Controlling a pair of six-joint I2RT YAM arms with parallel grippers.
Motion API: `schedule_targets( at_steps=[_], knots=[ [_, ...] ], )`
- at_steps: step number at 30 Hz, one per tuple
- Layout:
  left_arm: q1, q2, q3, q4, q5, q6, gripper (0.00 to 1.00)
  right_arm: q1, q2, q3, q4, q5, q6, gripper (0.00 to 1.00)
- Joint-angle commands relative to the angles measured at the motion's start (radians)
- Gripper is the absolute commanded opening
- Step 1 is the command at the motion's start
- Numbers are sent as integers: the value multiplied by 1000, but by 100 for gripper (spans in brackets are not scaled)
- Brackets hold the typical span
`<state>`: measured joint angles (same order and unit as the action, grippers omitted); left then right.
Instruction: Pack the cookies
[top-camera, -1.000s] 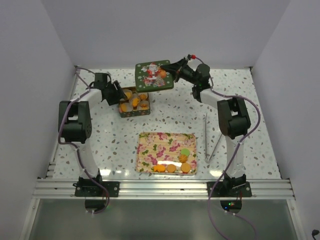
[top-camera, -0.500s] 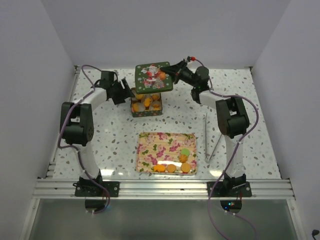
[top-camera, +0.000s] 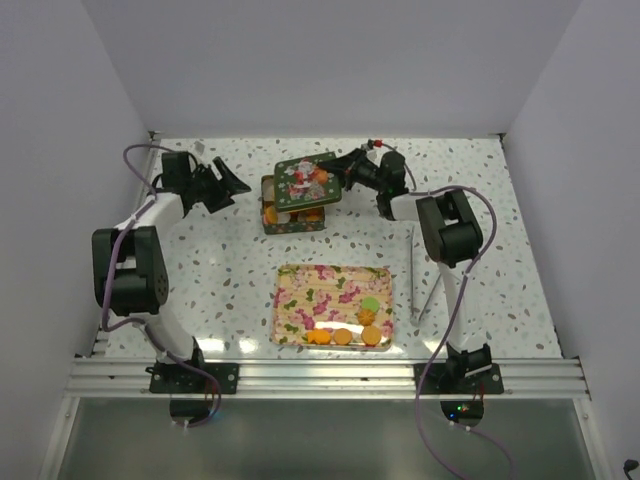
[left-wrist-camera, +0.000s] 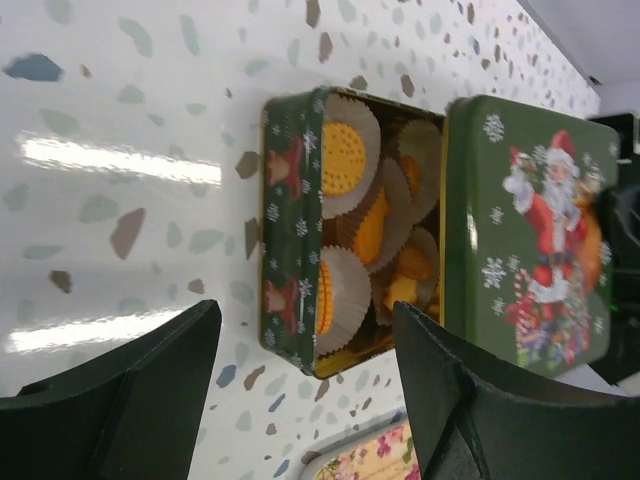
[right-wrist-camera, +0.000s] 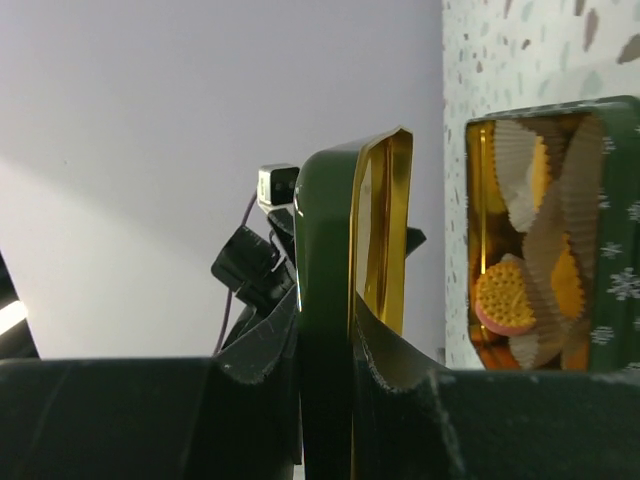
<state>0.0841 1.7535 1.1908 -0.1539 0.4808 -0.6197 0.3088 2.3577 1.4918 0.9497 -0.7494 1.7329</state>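
A green Christmas tin (top-camera: 290, 222) stands at the back middle of the table, with cookies (left-wrist-camera: 345, 158) in white paper cups inside. My right gripper (top-camera: 344, 178) is shut on the edge of the Santa lid (top-camera: 305, 181), which hangs tilted just over the tin and covers most of it. The right wrist view shows the lid (right-wrist-camera: 330, 290) edge-on between the fingers and the open tin (right-wrist-camera: 615, 285) beyond it. My left gripper (top-camera: 226, 184) is open, left of the tin and apart from it. A few more cookies (top-camera: 345, 336), one pale green (top-camera: 371, 303), lie on the floral tray (top-camera: 300, 290).
The floral tray sits near the front middle. A thin white rod (top-camera: 411, 270) lies right of the tray, beside the right arm. White walls close in the table on three sides.
The tin was slid right under the lid. My left gripper then opened, let it go and drew back left. The right gripper lowered the lid toward the tin.
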Motion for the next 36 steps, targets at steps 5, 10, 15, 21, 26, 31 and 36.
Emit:
schedule_targets(
  at_steps=[5,10,15,21,26,31,36],
  knots=[
    [-6,34,-91,235,217,-34,75,35,70,31,54,-2,-52,0],
    [-9,61,-134,295,257,-55,75,44,109,35,78,15,-53,0],
    [-38,77,-152,335,285,-68,75,44,162,57,130,33,-24,0],
    [-64,103,-146,335,285,-68,75,44,201,85,129,33,-24,7],
    [-66,121,-146,336,280,-69,75,42,175,61,71,15,-58,31],
    [-69,135,-143,349,280,-77,74,38,141,51,-31,-16,-139,45],
    [-70,144,-142,358,278,-80,74,27,81,24,-161,-30,-234,54]
  ],
)
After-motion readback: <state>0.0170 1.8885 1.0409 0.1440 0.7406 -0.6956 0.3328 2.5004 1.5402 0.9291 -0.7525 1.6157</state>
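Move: The right hand still grips the lid by its right side. The open tin it is taken to has its middle about 11 cm to the left, 5 cm back and 13 cm below. The floral tray lies roughly 29 cm straight back; the tongs are some 21 cm back and 21 cm to the right. From the empty left hand, the tin is about 15 cm right, nearly level fore and aft and 8 cm lower, with the held lid 18 cm right and slightly above. The right hand sets the lid down on the tin, sinking about 7.5 cm and easing a couple of centimetres left, then opens its fingers around the lid's right edge. The left hand comes in from the left with fingers still open, some 6.5 cm right, 5 cm down and a little back, turning slightly clockwise, to close beside the tin's left wall. ##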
